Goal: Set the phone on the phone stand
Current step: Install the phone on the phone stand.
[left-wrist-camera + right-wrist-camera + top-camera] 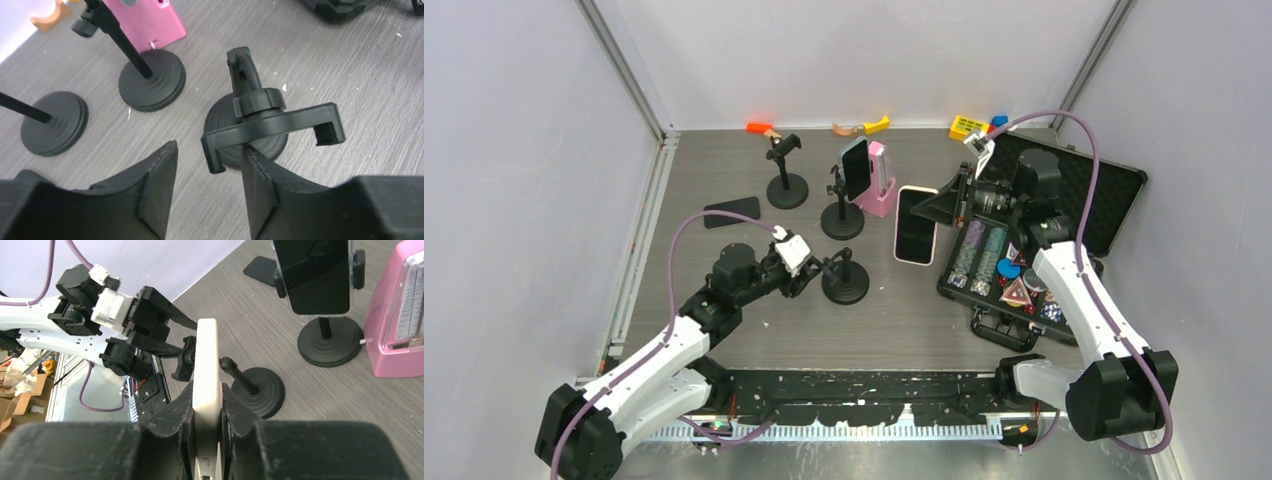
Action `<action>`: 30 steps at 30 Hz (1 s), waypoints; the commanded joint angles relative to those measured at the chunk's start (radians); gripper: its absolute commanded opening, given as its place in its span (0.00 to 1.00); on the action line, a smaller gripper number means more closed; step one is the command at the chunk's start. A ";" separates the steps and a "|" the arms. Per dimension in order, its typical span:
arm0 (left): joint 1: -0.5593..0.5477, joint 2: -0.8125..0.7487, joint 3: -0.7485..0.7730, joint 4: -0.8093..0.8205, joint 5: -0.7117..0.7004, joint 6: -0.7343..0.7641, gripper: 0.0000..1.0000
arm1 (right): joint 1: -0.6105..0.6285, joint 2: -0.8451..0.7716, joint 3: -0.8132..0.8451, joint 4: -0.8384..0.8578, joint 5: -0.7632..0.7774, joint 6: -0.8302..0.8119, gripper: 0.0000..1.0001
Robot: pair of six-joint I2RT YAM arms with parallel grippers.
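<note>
The phone (915, 225), in a pale case with a dark screen, hangs above the table middle with my right gripper (941, 206) shut on its right edge. In the right wrist view the phone (207, 365) is edge-on between the pads of that gripper (207, 405). The empty black phone stand (845, 280) stands in front of it. My left gripper (819, 270) is at the stand's left side. In the left wrist view the stand's clamp (280, 122) lies crosswise. Its left end sits between the open jaws of the left gripper (209, 147), and the right finger (257, 180) is under the clamp.
Behind are another empty stand (786, 190), a stand (842, 222) holding a dark phone (855, 167), and a pink metronome (880, 188). A black phone (732, 211) lies flat at the left. An open case (1084, 185) of poker chips sits at the right. Small toys line the back wall.
</note>
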 commanded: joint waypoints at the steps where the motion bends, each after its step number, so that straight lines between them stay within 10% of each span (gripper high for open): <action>1: 0.008 -0.032 -0.001 0.140 0.026 -0.008 0.47 | 0.004 0.010 0.057 -0.015 -0.014 -0.034 0.00; 30: 0.031 0.043 -0.092 0.488 0.102 -0.073 0.20 | 0.002 0.063 0.084 -0.096 -0.003 -0.121 0.00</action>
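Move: From the left hand, the empty stand's clamp lies about 3 cm to the right, level in reach and about 1 cm lower, its near jaw between the open fingers. The phone on the other stand is about 16 cm ahead, 8 right and 3 higher; the pink metronome 20 ahead, 14 right and 8 lower. From the right hand, which holds the phone, the empty clamp is some 19 cm left, 3 back and 15 lower. Raise the left gripper about 3 cm, easing slightly right and then forward, tipping its fingers up by some 10 degrees while closing them from half open to nearly shut around the near jaw of the stand's clamp. Meanwhile keep the right gripper's hold on the phone and lower it about 3 cm, mostly early on, with a slight forward drift, bringing it nearer the clamp's height. ##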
